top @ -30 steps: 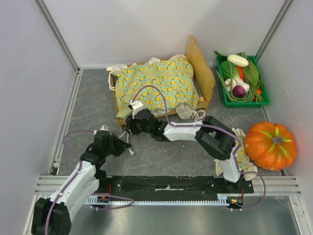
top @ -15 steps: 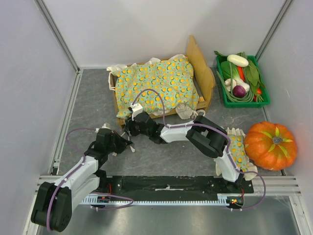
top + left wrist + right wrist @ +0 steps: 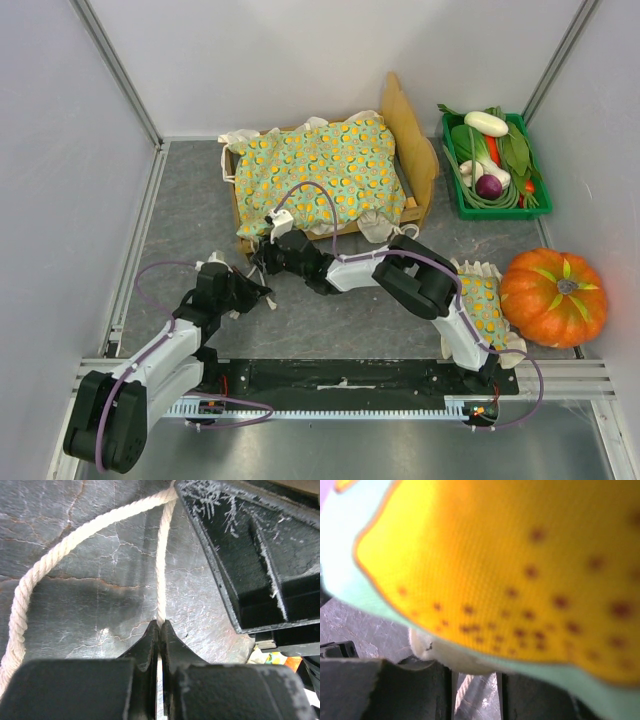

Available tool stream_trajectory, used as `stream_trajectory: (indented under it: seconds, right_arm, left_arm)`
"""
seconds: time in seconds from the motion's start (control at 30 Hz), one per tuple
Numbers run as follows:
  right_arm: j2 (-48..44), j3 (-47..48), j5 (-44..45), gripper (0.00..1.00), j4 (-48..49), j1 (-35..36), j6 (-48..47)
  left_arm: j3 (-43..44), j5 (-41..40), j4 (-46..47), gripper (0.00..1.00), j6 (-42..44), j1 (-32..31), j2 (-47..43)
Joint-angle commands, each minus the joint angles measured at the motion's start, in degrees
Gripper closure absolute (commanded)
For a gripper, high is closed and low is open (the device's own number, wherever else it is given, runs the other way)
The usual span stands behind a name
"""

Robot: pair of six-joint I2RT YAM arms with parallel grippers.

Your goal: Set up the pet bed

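Note:
The pet bed (image 3: pixel 412 135) stands at the back centre, its light-wood headboard on the right. A green orange-dotted blanket (image 3: pixel 320 170) covers it. My left gripper (image 3: pixel 262 297) sits low on the floor in front of the bed's near-left corner. In the left wrist view it (image 3: pixel 159 626) is shut on a thin white cord (image 3: pixel 75 545) that loops away to the left. My right gripper (image 3: pixel 262 258) is at the blanket's front-left corner. In the right wrist view the blanket (image 3: pixel 495 570) fills the frame, and its white hem lies across the slightly parted tips of the right gripper (image 3: pixel 474 672).
A matching small pillow (image 3: pixel 487 310) lies under my right arm beside an orange pumpkin (image 3: pixel 552 297). A green crate (image 3: pixel 500 212) of vegetables stands at the back right. White walls close in the sides and back, and a metal rail (image 3: pixel 135 250) runs along the left.
The right arm's elbow has swung left and its gripper has pushed in under the blanket's corner, with the jaws narrowing. The left gripper has shifted slightly right, still shut on the cord.

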Motion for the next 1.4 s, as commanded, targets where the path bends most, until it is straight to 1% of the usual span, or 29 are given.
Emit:
stream_trajectory:
  seconds: [0.0,0.07,0.1,0.13,0.2,0.23,0.33,0.43,0.67,0.77,0.87,1.07,1.23,1.33,1.37]
  right_arm:
    - [0.7,-0.3,1.2,0.64,6.1,-1.3,0.8]
    - [0.9,-0.5,1.2,0.71,6.3,-1.2,0.7]
    - [1.0,-0.6,1.4,0.76,6.5,-1.3,0.5]
    - [0.9,-0.9,1.7,0.84,6.8,-1.3,0.5]
    - [0.3,-1.6,1.2,0.89,7.3,-1.3,-0.1]
    - [-0.2,-2.0,1.2,0.92,7.6,-1.2,-0.3]
    - [-2.3,-4.1,0.8,0.97,8.2,-1.3,-1.3]
    - [-4.7,-6.4,-0.8,0.99,8.3,-1.3,-2.5]
    - [-9.4,-11.8,-3.4,1.00,8.1,-1.3,-3.8]
    - [-11.0,-12.5,-4.8,1.00,8.1,-1.4,-4.2]
    - [-11.4,-11.9,-8.4,1.00,6.8,-1.6,-4.2]
    - [-13.6,-13.1,-8.7,1.00,4.1,-1.7,-5.8]
    - [-15.1,-13.5,-9.7,1.00,2.2,-1.7,-7.1]
    - [-15.2,-15.3,-10.4,1.00,4.5,-1.6,-6.7]
    - [-14.8,-15.7,-10.7,1.00,5.4,-1.4,-6.3]
  left_arm:
    - [-0.3,0.0,1.3,0.98,1.5,-0.1,-0.3]
    - [-0.2,0.1,1.0,0.98,1.5,-0.1,-0.3]
    - [-0.2,0.0,0.8,0.98,1.6,-0.2,-0.5]
    - [-0.2,0.0,0.7,0.98,1.7,-0.1,-0.6]
    - [-0.2,-0.3,0.2,0.98,1.7,-0.1,-1.0]
    - [-0.2,-0.3,0.2,0.98,1.7,-0.1,-1.2]
    - [-0.1,-0.7,0.2,0.98,1.8,-0.1,-1.7]
    - [0.4,-0.8,-2.0,0.98,2.0,-0.1,-2.1]
    - [5.2,-2.9,-7.3,0.98,4.7,-0.2,-4.2]
    - [7.0,-4.7,-10.1,0.98,5.8,-0.1,-5.1]
    - [8.4,-6.5,-12.3,0.98,6.9,-0.1,-5.7]
    - [12.0,-10.5,-17.0,0.98,9.3,0.2,-6.5]
    - [13.8,-11.5,-17.1,0.98,9.9,0.7,-5.8]
    - [14.0,-11.5,-13.9,0.98,6.3,1.8,-3.7]
    - [14.1,-11.0,-12.5,0.98,3.9,2.1,-2.6]
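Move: Right by the front-left corner of the bed, the right hand's open fingers have the tie strand they will shut on just ahead of them, about 1 cm forward, 1 cm left and 1 cm lower. The bed corner is some 3 cm ahead and 3 cm to the left. From the left hand, already gripping the other tie, that strand lies about 7 cm forward, 3 cm left and a touch higher; the corner is roughly 9 cm forward and 5 cm left. Closing on the tie strand beside the bed corner, the right hand pinches it shut after a tiny nudge forward, then draws it back and right about 4 cm each way, dipping slightly before rising. The left hand keeps its pinch on the other tie, waits, then lifts about 5 cm while moving left and somewhat forward, rolling some 10 degrees, its left side rising. ##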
